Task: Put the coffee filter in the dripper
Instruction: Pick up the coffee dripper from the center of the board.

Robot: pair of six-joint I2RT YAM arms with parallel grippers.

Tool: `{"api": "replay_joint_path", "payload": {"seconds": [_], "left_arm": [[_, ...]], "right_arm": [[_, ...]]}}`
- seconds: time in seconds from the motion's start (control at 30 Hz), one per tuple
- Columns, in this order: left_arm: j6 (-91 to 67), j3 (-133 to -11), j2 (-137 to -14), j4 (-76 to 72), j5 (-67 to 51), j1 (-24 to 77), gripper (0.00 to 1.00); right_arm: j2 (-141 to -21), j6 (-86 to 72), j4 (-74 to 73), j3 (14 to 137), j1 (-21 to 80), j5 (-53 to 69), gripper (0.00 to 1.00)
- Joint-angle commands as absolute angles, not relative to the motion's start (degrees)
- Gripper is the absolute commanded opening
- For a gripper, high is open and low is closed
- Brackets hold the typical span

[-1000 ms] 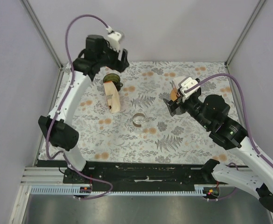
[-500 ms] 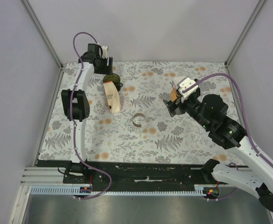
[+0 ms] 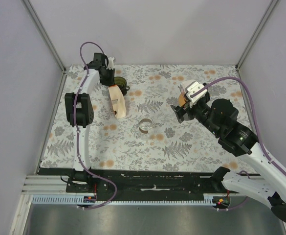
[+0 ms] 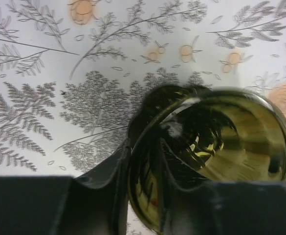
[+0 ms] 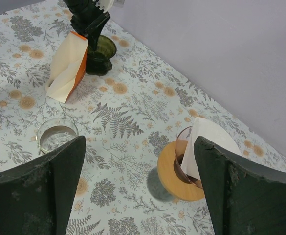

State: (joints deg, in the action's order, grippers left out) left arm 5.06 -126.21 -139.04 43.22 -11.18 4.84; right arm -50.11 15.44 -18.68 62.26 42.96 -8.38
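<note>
A glass dripper with a wooden collar (image 5: 174, 174) stands at the back right, with a white paper filter (image 5: 209, 142) sitting in its mouth. In the top view the dripper (image 3: 182, 99) is mostly hidden by the right wrist. My right gripper (image 5: 140, 147) is wide open and empty, just in front of the dripper. A cream stack of filters in an orange holder (image 3: 117, 100) lies at the back left. My left gripper (image 4: 145, 147) is shut across the rim of a green glass cup (image 4: 231, 137), one finger inside and one outside.
A small clear glass (image 3: 144, 125) stands mid-table, also visible in the right wrist view (image 5: 57, 135). The green cup (image 3: 121, 82) touches the far end of the filter holder. The back wall is close behind the dripper and the cup.
The left arm swung back and folded. Its gripper came down from the back edge onto the green cup's rim. The right arm has not moved.
</note>
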Motion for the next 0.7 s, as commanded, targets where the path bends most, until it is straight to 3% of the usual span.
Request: {"api": "replay_joint_path", "payload": {"seconds": [0.0, 0.03, 0.37, 0.6, 0.67], "left_arm": [[7.21, -126.47, -135.27, 41.92, -11.16, 4.31, 0.15], [6.16, -127.17, -134.57, 41.75, -11.16, 3.87, 0.02], [-6.94, -132.98, -121.66, 39.81, -15.63, -1.84, 0.02], [-10.63, -125.88, -106.63, 42.79, -29.95, -0.79, 0.02], [-8.1, -123.58, -103.55, 46.82, -31.11, 3.84, 0.02]], "right_arm": [[-49.13, 14.85, -18.19, 62.93, 42.89, -9.23, 0.98], [-48.96, 14.85, -18.19, 62.84, 42.89, -9.14, 0.98], [-50.18, 14.76, -20.39, 64.95, 42.89, -5.72, 0.98], [-53.87, 15.82, -20.04, 68.64, 42.89, 2.26, 0.98], [-55.27, 15.73, -18.9, 69.78, 42.98, 5.87, 0.97]]}}
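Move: The dripper's left wall already runs between the left fingers, one outside and one in the cone. Its middle lies about 5 cm to the hand's right, 1 cm ahead and 3 cm below. From that hand, the orange-edged filter package is about 11 cm back and 4 cm to the right, and the glass cup roughly 25 cm back and 18 cm right. From the idle right hand, the dripper is some 31 cm ahead, 30 cm left and 32 cm below. Close the left gripper until it pinches the dripper's left wall, then raise it about 26 cm straight off the table, letting it swing a little to the left and ease back towards the base late in the lift. Tip the fingers up and outward by some 25 degrees on the way and keep the pinch. Let the empty, open right gripper edge a couple of centimetres left at the end. ##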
